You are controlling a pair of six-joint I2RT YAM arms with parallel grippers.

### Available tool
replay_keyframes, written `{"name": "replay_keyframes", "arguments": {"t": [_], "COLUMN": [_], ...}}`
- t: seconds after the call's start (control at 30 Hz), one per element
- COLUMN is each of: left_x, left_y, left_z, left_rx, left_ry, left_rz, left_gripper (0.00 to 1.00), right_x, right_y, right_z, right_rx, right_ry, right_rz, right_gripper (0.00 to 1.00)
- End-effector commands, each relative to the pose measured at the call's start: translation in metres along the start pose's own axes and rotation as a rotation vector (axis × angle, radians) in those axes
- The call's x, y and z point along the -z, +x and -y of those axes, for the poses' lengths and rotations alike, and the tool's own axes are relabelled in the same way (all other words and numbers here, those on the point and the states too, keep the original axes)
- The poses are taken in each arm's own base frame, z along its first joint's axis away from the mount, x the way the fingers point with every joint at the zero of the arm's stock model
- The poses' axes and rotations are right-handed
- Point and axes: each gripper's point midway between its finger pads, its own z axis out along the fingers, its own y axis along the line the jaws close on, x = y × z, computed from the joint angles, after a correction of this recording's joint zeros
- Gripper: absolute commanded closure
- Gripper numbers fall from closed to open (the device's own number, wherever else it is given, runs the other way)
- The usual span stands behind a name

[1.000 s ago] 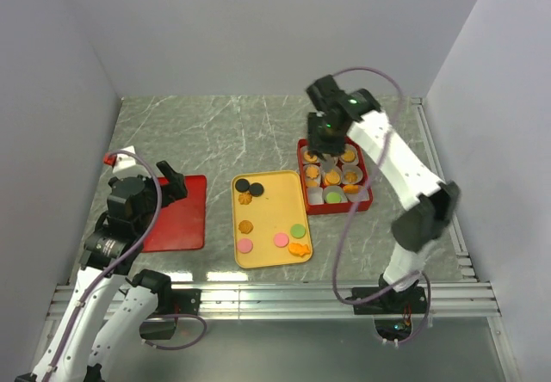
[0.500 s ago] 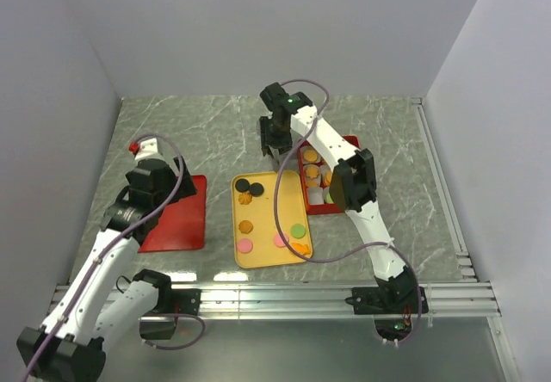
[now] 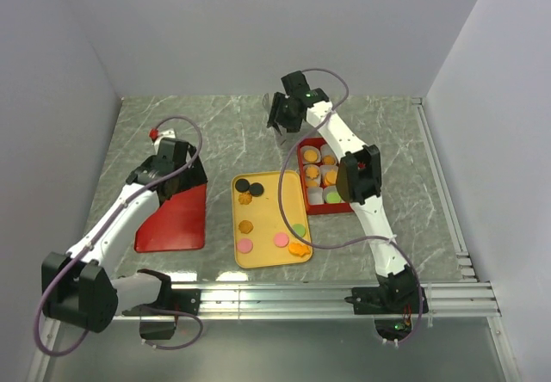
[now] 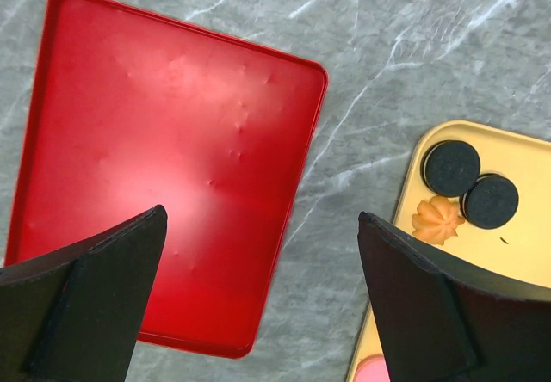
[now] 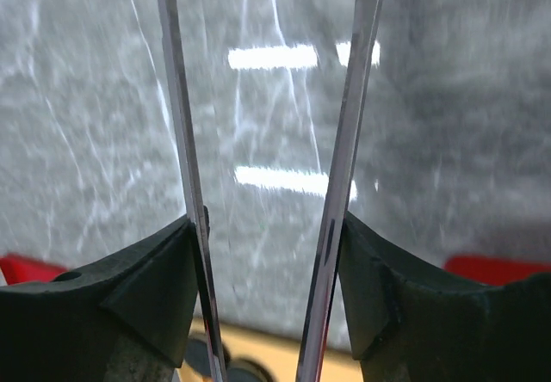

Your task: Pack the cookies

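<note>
Several cookies (image 3: 281, 240) lie on the yellow tray (image 3: 274, 206): black, orange, brown, pink and green. More orange cookies sit in white cups (image 3: 315, 174) inside the red box (image 3: 301, 180). My right gripper (image 3: 286, 115) hangs over the table behind the tray, holding metal tongs (image 5: 178, 98). In the right wrist view my right gripper (image 5: 267, 223) presses both tong arms, which stand apart; their tips are out of frame. My left gripper (image 3: 182, 180) is open over the red lid (image 3: 172, 218). The left wrist view shows my left gripper (image 4: 260, 218) above the lid's right edge (image 4: 172, 158), with two black cookies (image 4: 451, 167) and an orange one (image 4: 437, 218).
The yellow tray (image 4: 516, 163) lies just right of the red lid, with a strip of grey marble table (image 4: 344, 184) between them. White walls close in the back and both sides. A metal rail (image 3: 275, 296) runs along the near edge.
My right arm swung left from above the red box to the back of the table behind the yellow tray. My left arm came down over the red lid.
</note>
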Motion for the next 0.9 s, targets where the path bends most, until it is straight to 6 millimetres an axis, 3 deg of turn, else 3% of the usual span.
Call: {"name": "replay_keyframes", "arguments": {"t": [0.0,0.17,0.27,0.47,0.53,0.73,0.83,0.87], "left_x": [0.004,0.001,-0.008,-0.004,-0.002,-0.006,-0.012,-0.016], "left_y": [-0.022,-0.025,-0.007,0.020,0.029,0.046,0.050,0.051], "left_z": [0.013,0.022,0.022,0.019,0.022,0.017,0.010,0.011], "left_rx": [0.046,0.055,0.027,0.033,0.038,0.024,0.030,0.029], "left_ry": [0.033,0.072,0.049,0.061,0.089,0.089,0.049,0.047], "left_rz": [0.040,0.008,-0.105,-0.211,-0.240,-0.278,-0.283,-0.285], "left_gripper": [0.00,0.00,0.01,0.01,0.01,0.01,0.01,0.01], "right_x": [-0.012,-0.034,-0.042,-0.033,-0.030,0.006,0.038,0.057], "right_y": [-0.030,-0.019,-0.006,0.001,0.005,0.010,0.003,0.000], "right_z": [-0.028,-0.025,-0.023,-0.026,-0.024,-0.025,-0.032,-0.034], "right_rx": [-0.013,0.014,0.062,0.088,0.084,0.116,0.137,0.134], "right_ry": [-0.068,-0.028,0.022,0.092,0.107,0.157,0.167,0.165], "right_rz": [0.155,0.165,0.166,0.190,0.173,0.173,0.194,0.201], "right_gripper": [0.33,0.30,0.27,0.23,0.11,0.04,0.03,0.03]}}
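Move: The right hand grips the tongs above bare marble; their resting place is about 2 cm back, 4 cm left and 8 cm below. The red box is some 11 cm back and 18 cm right of this hand, the yellow tray 24 cm straight back. From the left hand, the red lid's middle is about 1 cm back, 6 cm left and 14 cm below; the yellow tray is 2 cm back and 23 cm right. Right hand sinks about 5 cm, swinging left then back, opening off the tongs; left sinks 4 cm over the lid. ##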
